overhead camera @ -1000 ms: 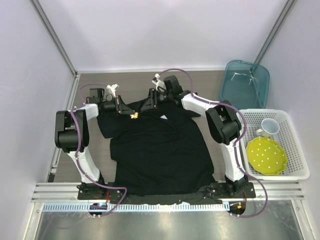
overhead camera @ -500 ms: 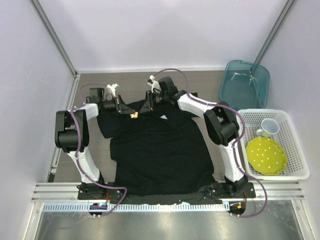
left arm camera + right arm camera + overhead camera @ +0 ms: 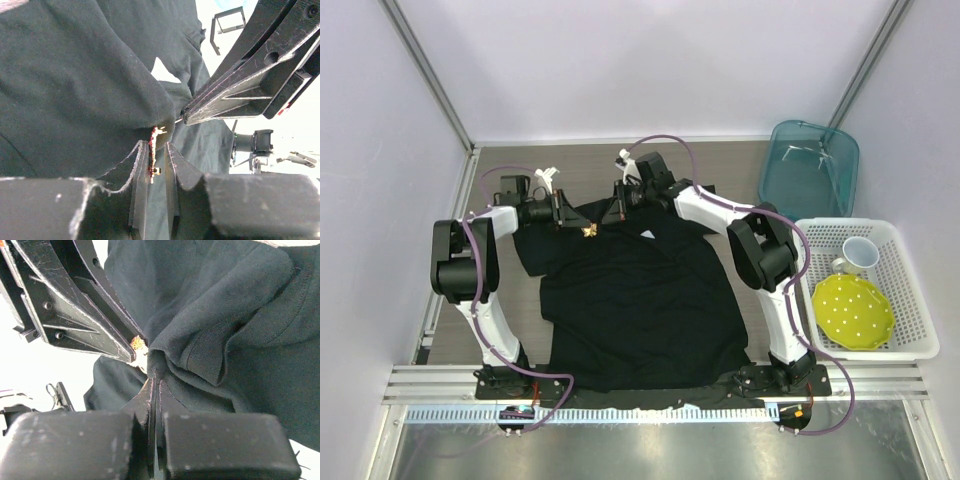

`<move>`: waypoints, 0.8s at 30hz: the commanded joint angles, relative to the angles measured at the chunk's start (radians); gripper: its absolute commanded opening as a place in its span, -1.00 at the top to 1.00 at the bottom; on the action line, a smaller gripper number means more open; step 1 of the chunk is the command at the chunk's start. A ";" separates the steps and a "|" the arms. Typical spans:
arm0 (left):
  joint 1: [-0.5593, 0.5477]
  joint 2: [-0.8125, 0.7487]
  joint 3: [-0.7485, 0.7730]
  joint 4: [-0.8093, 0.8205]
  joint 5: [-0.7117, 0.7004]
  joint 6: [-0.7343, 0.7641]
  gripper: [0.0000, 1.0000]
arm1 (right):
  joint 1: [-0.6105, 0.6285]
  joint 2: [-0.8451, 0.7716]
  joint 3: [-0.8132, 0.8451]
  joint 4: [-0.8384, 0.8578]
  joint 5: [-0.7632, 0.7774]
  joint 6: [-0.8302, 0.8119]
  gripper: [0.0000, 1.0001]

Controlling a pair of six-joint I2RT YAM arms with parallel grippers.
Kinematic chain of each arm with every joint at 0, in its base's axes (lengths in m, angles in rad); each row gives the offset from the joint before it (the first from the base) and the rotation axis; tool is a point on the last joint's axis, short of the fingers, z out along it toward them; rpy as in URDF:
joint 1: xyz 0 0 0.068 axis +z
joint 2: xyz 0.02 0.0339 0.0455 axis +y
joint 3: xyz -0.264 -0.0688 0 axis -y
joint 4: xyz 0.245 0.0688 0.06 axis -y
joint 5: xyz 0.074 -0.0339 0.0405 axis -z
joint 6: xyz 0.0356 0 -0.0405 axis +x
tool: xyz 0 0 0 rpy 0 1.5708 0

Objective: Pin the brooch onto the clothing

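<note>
The clothing (image 3: 640, 300) is a black T-shirt spread on the table, bunched at the collar. The brooch (image 3: 588, 230) sits there, a tiny golden speck from above. In the left wrist view the brooch (image 3: 152, 150) stands edge-on, red, against one pad of my left gripper (image 3: 155, 145), with a narrow gap to the other pad; these jaws are slightly open. My right gripper (image 3: 156, 382) is shut on the brooch's pin right beside a fold of the clothing (image 3: 225, 315). The two grippers' tips almost meet above the shirt (image 3: 75, 90).
A small white label (image 3: 648, 233) marks the shirt's chest. A teal bin (image 3: 810, 165) stands at the back right. In front of it a white basket (image 3: 920, 352) holds a yellow dotted plate (image 3: 852, 310) and a mug (image 3: 860, 255).
My right gripper has shifted slightly left and closed on the brooch's pin. The left gripper's jaws have eased a little apart around the brooch.
</note>
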 commanded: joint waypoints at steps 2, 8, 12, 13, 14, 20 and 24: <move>0.001 -0.011 0.021 0.009 0.037 0.013 0.45 | 0.004 -0.012 0.031 0.007 0.043 -0.009 0.98; 0.016 -0.030 -0.004 0.009 0.032 0.016 0.31 | 0.001 -0.012 0.023 0.020 0.051 0.008 0.99; 0.021 -0.036 -0.031 0.009 0.026 0.016 0.23 | -0.002 -0.017 0.009 0.024 0.056 0.014 0.98; 0.022 -0.037 -0.045 0.007 0.020 0.016 0.22 | -0.002 -0.020 0.008 0.026 0.056 0.019 0.99; 0.021 -0.040 -0.051 0.010 0.018 0.015 0.21 | -0.001 -0.021 0.008 0.024 0.056 0.019 0.98; 0.021 -0.046 -0.102 0.016 0.009 0.013 0.17 | -0.004 -0.030 -0.012 0.032 0.063 0.020 0.99; 0.021 -0.053 -0.125 0.054 0.008 -0.010 0.16 | -0.005 -0.037 -0.025 0.033 0.065 0.025 0.98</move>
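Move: The brooch lies at my left fingertips, already loosening around it, about 2 cm to the right of that hand's centre and 1 cm below, on the raised shirt fold. The fold's pinched edge is some 5 cm to the right and 1 cm ahead, and the white print about 15 cm right, 2 cm back and 5 cm below. From my right hand the brooch is roughly 4 cm left and 2 cm back, level with it. I finish letting go of the brooch: my left fingers keep parting to just under half open while the hand stays put, then it draws back and down together, about 4 cm in all, off the brooch and the fold. My right fingers stay shut on the fold and pin tip, sinking about a centimetre. ##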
